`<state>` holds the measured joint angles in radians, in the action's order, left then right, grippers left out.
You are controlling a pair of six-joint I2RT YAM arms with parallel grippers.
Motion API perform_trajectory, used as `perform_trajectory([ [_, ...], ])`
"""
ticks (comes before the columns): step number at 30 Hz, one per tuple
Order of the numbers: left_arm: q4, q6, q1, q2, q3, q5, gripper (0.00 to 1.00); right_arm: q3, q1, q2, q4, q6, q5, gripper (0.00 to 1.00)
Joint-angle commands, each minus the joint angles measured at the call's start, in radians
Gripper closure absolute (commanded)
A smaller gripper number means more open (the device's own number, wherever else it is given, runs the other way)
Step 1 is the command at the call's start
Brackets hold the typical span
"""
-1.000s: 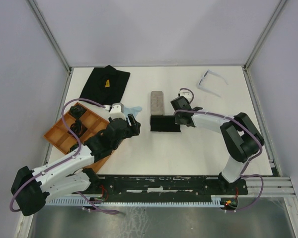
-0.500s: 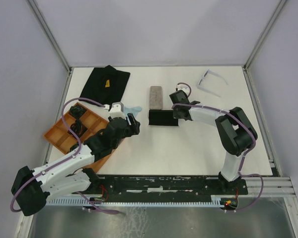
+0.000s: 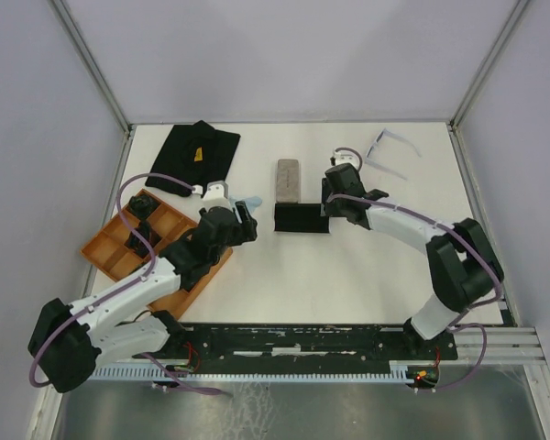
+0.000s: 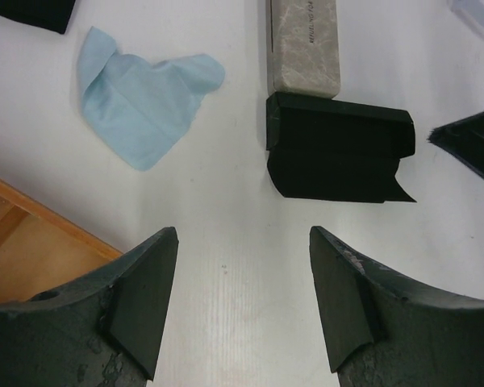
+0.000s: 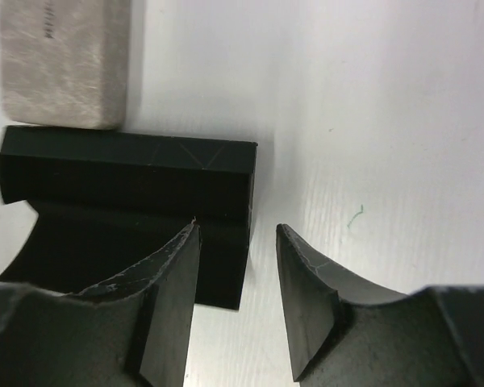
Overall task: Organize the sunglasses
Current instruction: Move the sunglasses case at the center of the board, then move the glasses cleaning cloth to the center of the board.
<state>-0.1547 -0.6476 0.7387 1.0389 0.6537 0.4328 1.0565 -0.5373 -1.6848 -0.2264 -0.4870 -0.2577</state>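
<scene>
The pale-framed sunglasses (image 3: 390, 149) lie unfolded at the far right of the table, and an edge of them shows at the left wrist view's top right corner (image 4: 477, 11). My right gripper (image 3: 330, 209) (image 5: 238, 230) is open, with the right end of the black case (image 3: 301, 218) (image 5: 129, 193) just under its left finger. My left gripper (image 3: 248, 221) (image 4: 242, 266) is open over bare table, nothing between its fingers, near the black case (image 4: 339, 149). The black-framed sunglasses cannot be made out; dark shapes lie in the orange tray (image 3: 110, 252).
A grey case (image 3: 289, 179) (image 4: 305, 44) (image 5: 64, 60) touches the black case's far side. A light blue cloth (image 4: 145, 97) lies left of the cases. A black cloth (image 3: 197, 154) is at the far left. The orange tray's edge (image 4: 32, 218) is by my left gripper.
My right gripper opened and moved up from the black case, which it had first pushed a little farther back against the grey case. The left arm reached slightly forward.
</scene>
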Motion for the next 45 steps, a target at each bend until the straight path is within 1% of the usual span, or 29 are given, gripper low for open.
perform_trajectory([
  [1,0.016,0.053,-0.038,0.051,0.066,-0.014,0.26,-0.046,0.010,0.163,0.011,0.019,-0.021,0.48],
  [4,0.001,0.056,-0.074,0.135,0.097,-0.015,0.27,-0.095,0.014,0.249,-0.004,0.002,-0.020,0.48],
  [9,0.031,0.055,-0.129,0.297,0.159,-0.010,0.33,-0.151,0.016,0.363,-0.062,-0.008,-0.004,0.47],
  [14,0.036,0.082,-0.165,0.469,0.260,0.011,0.43,-0.210,0.015,0.426,-0.089,-0.010,0.010,0.47],
  [18,-0.012,0.105,-0.186,0.594,0.342,0.048,0.45,-0.231,0.015,0.451,-0.100,-0.009,0.023,0.47],
  [22,-0.040,0.099,-0.204,0.657,0.370,0.071,0.44,-0.241,0.015,0.461,-0.100,-0.011,0.025,0.47],
  [26,-0.048,0.077,-0.209,0.682,0.368,0.084,0.44,-0.238,0.015,0.451,-0.095,-0.010,0.037,0.47],
  [31,-0.045,0.061,-0.210,0.730,0.372,0.057,0.42,-0.234,0.015,0.444,-0.091,-0.010,0.049,0.47],
  [34,-0.052,0.048,-0.209,0.757,0.374,0.035,0.39,-0.234,0.014,0.444,-0.090,-0.011,0.051,0.47],
  [37,-0.053,0.031,-0.209,0.766,0.362,0.013,0.39,-0.235,0.014,0.441,-0.090,-0.009,0.051,0.47],
  [41,-0.033,0.016,-0.209,0.753,0.327,-0.018,0.47,-0.238,0.014,0.439,-0.090,-0.010,0.052,0.47],
  [45,0.000,0.023,-0.208,0.737,0.295,-0.068,0.68,-0.237,0.016,0.444,-0.092,-0.007,0.051,0.47],
])
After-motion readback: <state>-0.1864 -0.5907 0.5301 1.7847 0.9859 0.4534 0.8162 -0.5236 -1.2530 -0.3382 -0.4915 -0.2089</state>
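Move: The blue cloth lies flat, its middle about 13 cm ahead of the left hand, 3 cm to its left and 14 cm below. The black sunglasses case is some 11 cm ahead and 12 cm right of that hand, the grey case 20 cm ahead and 9 cm right, both about 13 cm down. From the right hand, the cloth is about 21 cm left, 4 cm ahead and 6 cm below; the black case's middle is 6 cm left, 1 cm ahead, 5 cm down. Forward and down, the left hand reaches about 9 cm out and 13 cm lower, bearing slightly left, and tips its fingers some 20 degrees further down. They narrow on the way, then close at the table on the cloth's near end, starting to pinch it. The right hand, already open, backs off from the black case, up and to the right, then waits. ##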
